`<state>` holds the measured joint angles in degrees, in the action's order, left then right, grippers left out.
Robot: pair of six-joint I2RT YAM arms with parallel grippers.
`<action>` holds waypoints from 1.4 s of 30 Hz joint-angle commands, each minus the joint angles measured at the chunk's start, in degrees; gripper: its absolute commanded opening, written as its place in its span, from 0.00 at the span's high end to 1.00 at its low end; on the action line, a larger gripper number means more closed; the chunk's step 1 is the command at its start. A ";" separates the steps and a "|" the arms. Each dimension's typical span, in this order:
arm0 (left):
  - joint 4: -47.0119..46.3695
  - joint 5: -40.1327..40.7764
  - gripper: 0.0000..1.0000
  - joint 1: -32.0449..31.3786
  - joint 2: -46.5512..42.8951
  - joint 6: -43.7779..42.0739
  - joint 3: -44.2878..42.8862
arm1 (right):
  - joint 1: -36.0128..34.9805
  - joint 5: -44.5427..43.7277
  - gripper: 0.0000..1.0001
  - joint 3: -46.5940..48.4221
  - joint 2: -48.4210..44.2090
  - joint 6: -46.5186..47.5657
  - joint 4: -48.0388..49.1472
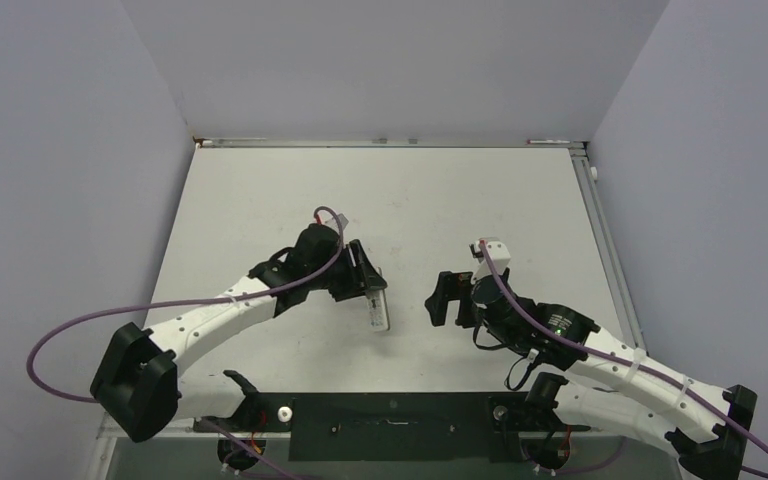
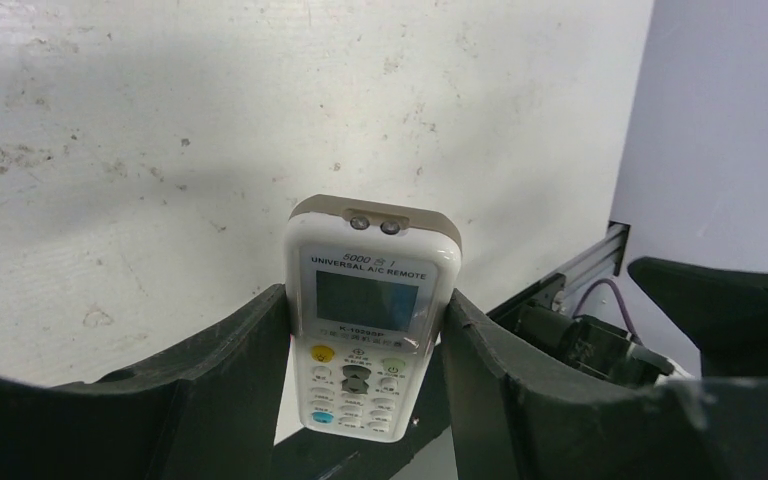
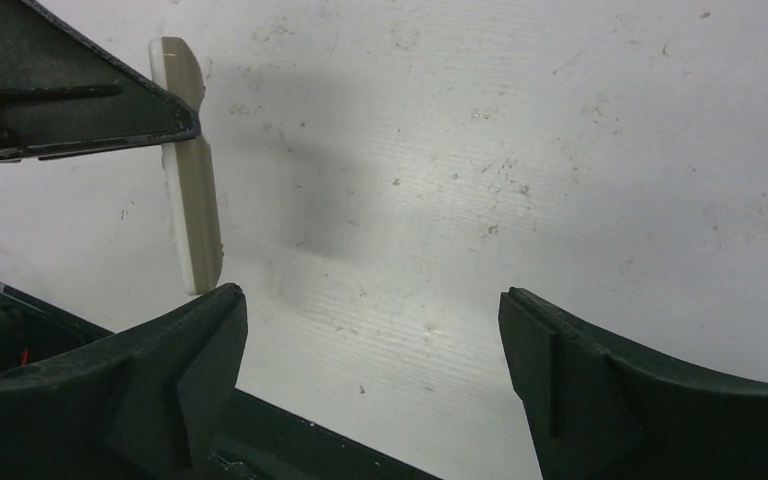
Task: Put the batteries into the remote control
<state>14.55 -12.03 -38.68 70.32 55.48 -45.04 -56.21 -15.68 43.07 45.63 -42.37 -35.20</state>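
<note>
My left gripper (image 1: 364,284) is shut on the remote control (image 1: 378,310), a slim white handset. In the left wrist view the remote control (image 2: 371,300) stands between the two black fingers (image 2: 230,370), its screen and buttons facing the camera. From the right wrist it appears edge on as a thin beige-white bar (image 3: 192,200), lifted off the table and pinched by the left finger (image 3: 80,100). My right gripper (image 1: 447,300) stands to the right of the remote, apart from it, open with only bare table between its fingertips (image 3: 372,330). The batteries are out of view.
A black plate (image 1: 390,415) lies between the arm bases at the near edge. Metal rails run along the table's back edge (image 1: 390,142) and right edge (image 1: 610,250). Pale walls close the table in on three sides.
</note>
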 commanded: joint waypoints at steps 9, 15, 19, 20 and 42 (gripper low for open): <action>7.37 11.16 1.00 -4.25 18.82 -1.55 -14.94 | 0.46 -2.02 0.02 -0.74 -2.02 1.82 -4.07; 11.32 14.83 1.00 -5.00 24.95 -1.62 -19.00 | 0.48 -0.51 0.02 -2.04 -3.85 1.04 -3.68; 11.30 14.47 1.00 -5.02 27.30 -1.73 -19.59 | 0.49 0.22 0.02 -2.37 -4.08 0.80 -3.69; 11.39 14.31 1.00 -5.07 28.00 -1.84 -19.92 | 0.48 0.39 0.02 -2.45 -3.98 0.80 -3.67; 15.40 14.44 0.70 -5.93 34.47 -1.72 -24.56 | 0.46 1.31 0.01 -3.17 -3.88 1.08 -2.94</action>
<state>28.18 1.21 -44.23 104.14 53.30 -66.78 -55.90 -14.33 40.21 42.11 -41.34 -39.55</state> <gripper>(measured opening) 0.488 0.990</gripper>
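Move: The left gripper already holds the remote control, whose middle is about 3 cm behind, 1 cm right of and 2 cm below its fingers. The bare table spot it goes to is level with those fingers, some 2 cm right and 13 cm below. The open right gripper is roughly 14 cm to their right and 4 cm back. From the right gripper, that spot is about 12 cm left, 1 cm ahead and 16 cm below. Lower the left gripper about 11 cm towards the table, easing forward and a little right in the first half, then almost straight down, slowing near the bottom. Keep the grip on the remote and roll the hand some 25 degrees so the fingers point more steeply down. Let the empty, open right gripper back off slightly, down, right and back, by 2 cm or so each way. ##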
